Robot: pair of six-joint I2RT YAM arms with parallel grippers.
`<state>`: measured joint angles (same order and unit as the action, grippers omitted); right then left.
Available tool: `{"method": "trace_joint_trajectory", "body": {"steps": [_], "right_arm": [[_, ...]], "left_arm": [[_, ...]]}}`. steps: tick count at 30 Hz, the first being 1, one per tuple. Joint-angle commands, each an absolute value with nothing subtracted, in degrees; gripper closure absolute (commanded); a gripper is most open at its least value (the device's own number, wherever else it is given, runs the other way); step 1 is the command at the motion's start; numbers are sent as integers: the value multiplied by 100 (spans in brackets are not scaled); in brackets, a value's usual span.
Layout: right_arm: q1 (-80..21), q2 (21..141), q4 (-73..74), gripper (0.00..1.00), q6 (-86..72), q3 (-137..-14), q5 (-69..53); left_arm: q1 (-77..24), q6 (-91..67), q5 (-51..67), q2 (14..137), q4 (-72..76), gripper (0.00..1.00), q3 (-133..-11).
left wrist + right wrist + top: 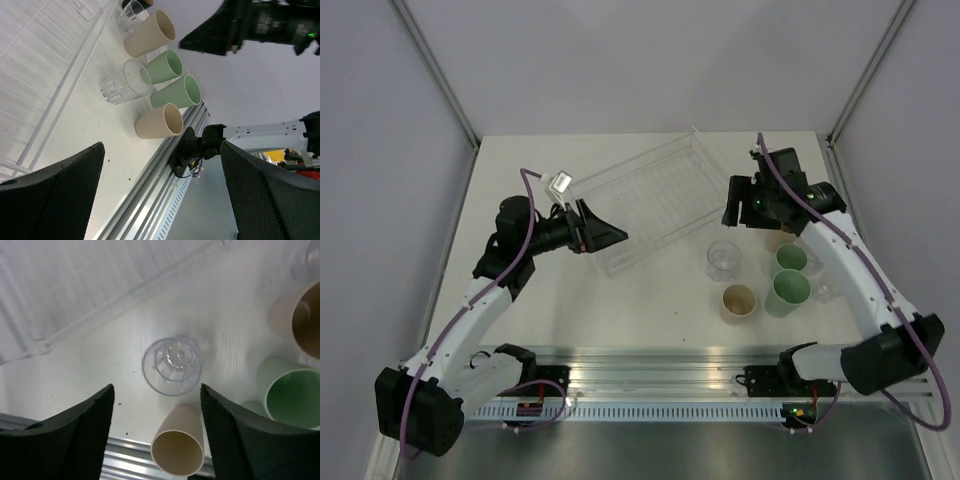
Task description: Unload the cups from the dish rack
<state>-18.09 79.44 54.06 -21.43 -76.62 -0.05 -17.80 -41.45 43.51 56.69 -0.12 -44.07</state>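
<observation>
The clear plastic dish rack (642, 197) lies slanted at mid-table, and I see no cup in it. To its right the cups stand upright on the table: a clear one (723, 260), a beige one (739, 301), two mint green ones (790, 260) (786, 293), and a second beige one (778, 240) partly under the right arm. My right gripper (733, 205) hangs open above the clear cup (172, 365) and the beige cup (180, 445), gripping nothing. My left gripper (610, 237) is open and empty over the rack's near edge, facing the cups (159, 122).
Another clear glass (131, 12) stands at the far side of the cup group. The metal rail (650, 365) runs along the table's near edge. White walls close off the back and both sides.
</observation>
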Motion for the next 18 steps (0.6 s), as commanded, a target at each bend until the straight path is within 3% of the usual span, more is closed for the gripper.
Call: {"method": "trace_joint_trajectory", "body": {"steps": [1, 2, 8, 18], "right_arm": [[-1775, 6789, 5047, 23, -2144, -8104, -587], [-1784, 6602, 4854, 2, -2179, -8017, -737], [-1775, 5485, 3570, 2, -2390, -6946, -1694], [-1784, 5142, 3033, 2, -2171, -6373, -2698]], "left_arm": [[-1775, -3938, 4263, 5476, 35, 0, -4509], [-1775, -3920, 4254, 5449, 35, 0, -4526], [-1775, -3508, 4281, 5081, -553, 0, -4851], [-1775, -3480, 4131, 4070, -1195, 0, -4492]]}}
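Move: The empty right hand is above the clear cup it has just set down, whose middle lies some 15 cm below it, about 3 cm back and 2 cm to its left. The tan cup stands about 13 cm back and 2 cm right, one green cup 2 cm back and 14 cm right, and the nearer green cup 10 cm back and 13 cm right. From the left hand the clear cup is roughly 28 cm right, 4 cm ahead and 23 cm below. The right hand, already free of the clear cup, keeps climbing away from it by about 15 cm, then sinks back some 3 cm as it draws back and to the left about 5 cm each, opening its fingers from partly open to full width while the wrist swings some 40 degrees, from pointing steeply down to pointing forward-left and only slightly down. The left hand, fingers still wide open and holding nothing, soon begins to withdraw back and up by roughly 4.5 cm each, drifting a little left, and tips its fingers up slightly. ##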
